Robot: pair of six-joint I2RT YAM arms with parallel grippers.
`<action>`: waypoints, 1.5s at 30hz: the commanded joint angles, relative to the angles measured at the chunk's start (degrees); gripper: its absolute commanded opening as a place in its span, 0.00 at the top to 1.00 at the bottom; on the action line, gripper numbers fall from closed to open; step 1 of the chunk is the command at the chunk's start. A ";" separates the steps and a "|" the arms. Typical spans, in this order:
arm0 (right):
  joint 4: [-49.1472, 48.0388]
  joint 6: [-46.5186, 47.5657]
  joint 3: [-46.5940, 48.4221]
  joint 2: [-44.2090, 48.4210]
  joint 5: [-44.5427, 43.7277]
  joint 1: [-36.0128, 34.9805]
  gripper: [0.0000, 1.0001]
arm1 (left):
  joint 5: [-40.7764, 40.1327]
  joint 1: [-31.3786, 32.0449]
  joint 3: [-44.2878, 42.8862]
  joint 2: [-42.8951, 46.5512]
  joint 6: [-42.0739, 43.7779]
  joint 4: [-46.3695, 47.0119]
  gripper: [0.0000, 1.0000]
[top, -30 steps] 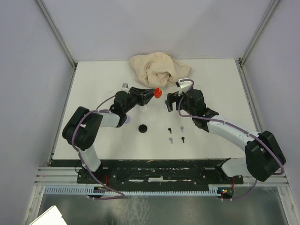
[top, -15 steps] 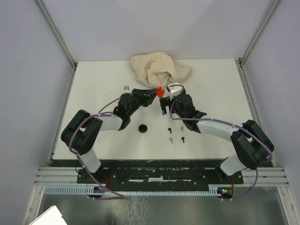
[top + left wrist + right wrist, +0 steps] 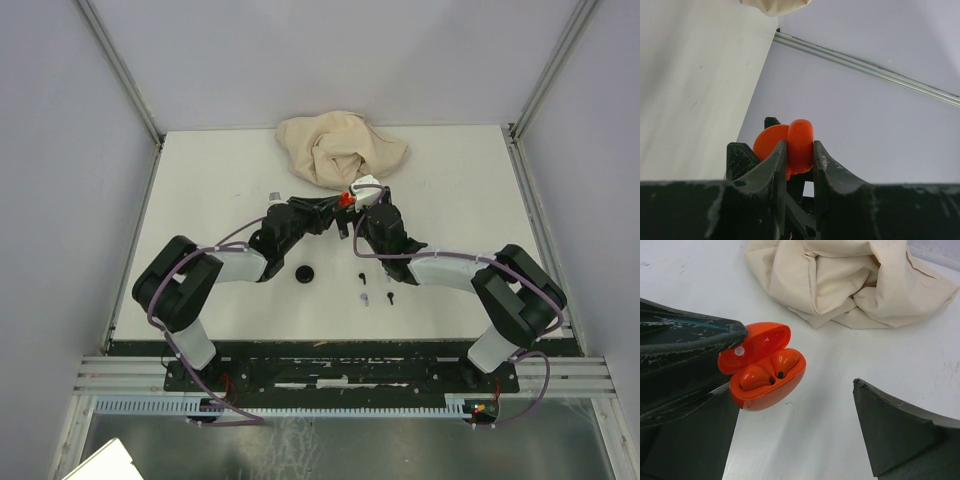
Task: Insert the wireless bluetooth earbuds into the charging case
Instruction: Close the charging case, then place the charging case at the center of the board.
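Note:
The red charging case (image 3: 765, 382) hangs above the table with its lid open, and two red earbuds (image 3: 771, 371) sit in its wells. My left gripper (image 3: 799, 147) is shut on the case (image 3: 792, 142), pinching it from both sides. In the top view the case (image 3: 345, 199) sits between the two gripper tips. My right gripper (image 3: 795, 435) is open just right of the case, with nothing between its fingers. Two black earbuds (image 3: 361, 277) and two pale earbuds (image 3: 388, 272) lie loose on the table nearer the arms.
A crumpled beige cloth (image 3: 340, 148) lies at the back of the white table (image 3: 200, 190), just behind the grippers. A black disc (image 3: 304, 274) rests left of the loose earbuds. Grey walls close in the table's sides.
My right gripper has swung left and come up close to the red case. The left gripper has carried the case slightly right. Both jaws kept their state.

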State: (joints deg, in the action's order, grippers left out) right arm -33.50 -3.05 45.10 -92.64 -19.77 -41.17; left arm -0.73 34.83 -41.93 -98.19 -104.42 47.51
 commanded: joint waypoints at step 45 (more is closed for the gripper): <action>33.74 -7.16 9.40 14.17 -4.76 7.10 0.00 | 9.47 -3.27 -5.38 0.38 40.07 -22.15 0.97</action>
State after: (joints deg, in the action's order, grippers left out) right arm -2.90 -8.97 51.96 -79.72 -27.22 -34.04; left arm 8.36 31.38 -45.58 -97.80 -75.68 27.55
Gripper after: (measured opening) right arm 0.994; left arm 0.296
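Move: The open red charging case is already pinched in the left gripper, its middle about 1 cm ahead and 1 cm right of that hand point. From the wide-open right hand it lies some 3 cm left and 1 cm ahead, about level, beside the left finger. From the right hand, the cloth lies about 17 cm ahead, 3 cm left, the nearest black earbud 15 cm back, 1 cm right, and the black case 14 cm back, 13 cm left, all some 13 cm below. Keep the left gripper's pinch on the case while the right hand, jaws wide open, works its left finger at the lid to shut it. Then draw the right hand away from the case, about 9 cm right and 4 cm up, turning some 15 degrees clockwise. Lower the left gripper about 7 cm, mostly late, rolling its left side up nearly 30 degrees. ##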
